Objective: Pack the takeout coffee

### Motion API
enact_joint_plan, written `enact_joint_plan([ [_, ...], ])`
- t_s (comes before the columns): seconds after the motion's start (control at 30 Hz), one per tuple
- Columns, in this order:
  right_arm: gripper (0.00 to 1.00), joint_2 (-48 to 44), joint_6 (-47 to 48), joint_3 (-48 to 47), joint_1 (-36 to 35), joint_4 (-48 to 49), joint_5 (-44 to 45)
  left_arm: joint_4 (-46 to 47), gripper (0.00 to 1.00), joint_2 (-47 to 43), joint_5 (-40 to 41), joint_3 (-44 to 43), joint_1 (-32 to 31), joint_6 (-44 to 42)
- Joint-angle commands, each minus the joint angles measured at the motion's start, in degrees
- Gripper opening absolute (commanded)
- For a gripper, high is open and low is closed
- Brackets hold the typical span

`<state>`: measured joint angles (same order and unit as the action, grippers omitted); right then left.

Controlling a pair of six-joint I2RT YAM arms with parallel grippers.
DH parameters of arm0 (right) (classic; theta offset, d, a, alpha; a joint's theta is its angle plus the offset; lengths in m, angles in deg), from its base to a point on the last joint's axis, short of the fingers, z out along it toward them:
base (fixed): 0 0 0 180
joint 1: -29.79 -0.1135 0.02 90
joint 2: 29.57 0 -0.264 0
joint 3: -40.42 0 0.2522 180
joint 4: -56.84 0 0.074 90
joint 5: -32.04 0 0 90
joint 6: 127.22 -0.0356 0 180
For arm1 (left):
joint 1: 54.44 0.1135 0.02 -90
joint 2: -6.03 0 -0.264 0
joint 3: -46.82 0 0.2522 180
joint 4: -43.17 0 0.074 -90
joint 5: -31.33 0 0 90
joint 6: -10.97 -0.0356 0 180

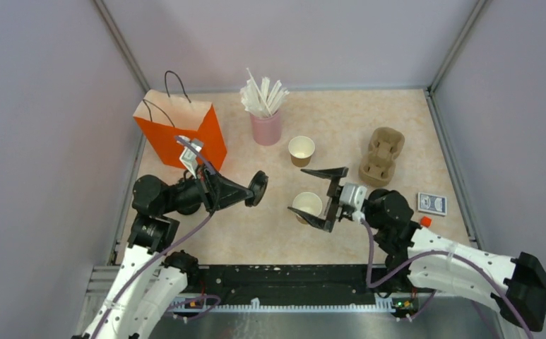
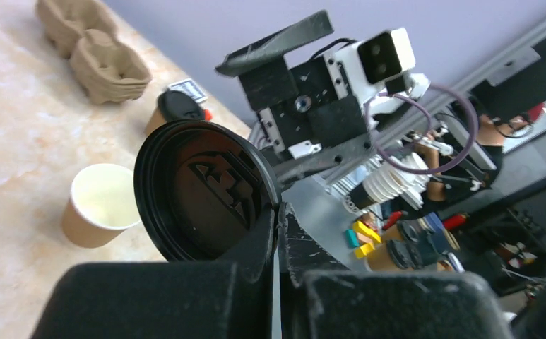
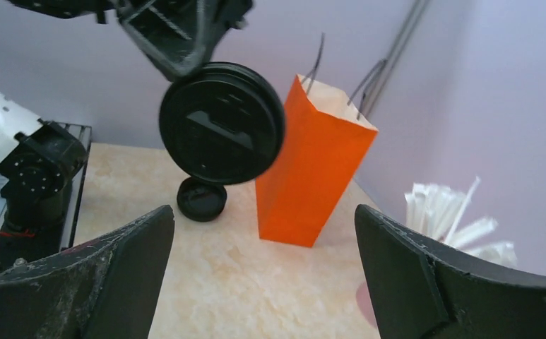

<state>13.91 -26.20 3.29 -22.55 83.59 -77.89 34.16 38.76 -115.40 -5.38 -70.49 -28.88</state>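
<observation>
Two lidless brown paper cups of the takeout coffee stand on the table, one near the middle (image 1: 301,150) and one closer to me (image 1: 307,206). My left gripper (image 1: 251,191) is shut on the rim of a round black lid (image 2: 203,191), held on edge in the air left of the nearer cup (image 2: 102,205). My right gripper (image 1: 321,198) is open wide, its fingers high above the table and facing the held lid (image 3: 222,123). A second black lid (image 3: 201,199) lies flat on the table under the left arm. The orange bag (image 1: 178,131) stands at the back left.
A pink cup of white straws (image 1: 265,123) stands behind the cups. The tan pulp carrier (image 1: 381,155) lies at the right, with a blue card pack (image 1: 432,203) near it. Lavender-grey walls close in the table on three sides.
</observation>
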Motion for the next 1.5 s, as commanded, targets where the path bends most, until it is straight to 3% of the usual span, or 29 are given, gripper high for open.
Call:
enact_joint_plan([
  [0.0,0.96,5.52,16.17,-4.0,-7.47,7.76,2.29,20.16,0.0,1.17,-6.44,1.32,-0.11,10.0],
  [0.17,0.96,11.45,14.85,-6.55,-11.79,13.62,8.5,23.31,0.0,2.88,-6.9,3.2,-0.42,8.99],
  [0.3,0.94,14.72,4.79,-10.31,-13.21,13.38,15.02,25.72,0.0,1.9,-5.04,6.99,-0.51,4.12],
  [0.43,0.93,16.85,0.87,-10.11,-14.94,16.09,19.61,38.19,0.0,1.2,-2.24,11.85,-0.56,9.37],
  [0.57,0.93,18.72,2.03,-9.32,-15.75,18.89,23.27,44.64,0.0,1.48,0.53,14.73,-0.65,12.03],
  [0.93,0.94,21.71,2.1,-10.15,-16.34,20.1,21.78,52.14,0.0,1.95,3.41,18.66,-0.99,15.17],
  [1.47,0.98,21.09,4.63,-10.39,-17.22,16.82,18.29,49.76,0.0,1.27,3.54,18.79,-1.08,12.07],
])
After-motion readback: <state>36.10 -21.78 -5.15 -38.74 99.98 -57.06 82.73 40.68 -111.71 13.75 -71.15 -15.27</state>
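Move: The black lid held in the left fingers is about 10 cm to the left of the open right gripper, some 4 cm higher and 1 cm nearer the base. From the left hand point, its middle lies about 2 cm ahead, 2 cm right and 1 cm above. The near cup stands about 3 cm ahead and 4 cm right of the right gripper, roughly 19 cm below; the far cup about 20 cm ahead, 3 cm right. Bring the wide-open right gripper left about 8 cm towards the lid, quickly at first, then easing in; let it rise about 3.5 cm on the way and sink back 2 cm, its fingers straddling the lid's line but not closing. Keep the left pinch on the rim and hold that hand nearly in place while its wrist tilts and rolls some 20 degrees, fingertips tipping up. ##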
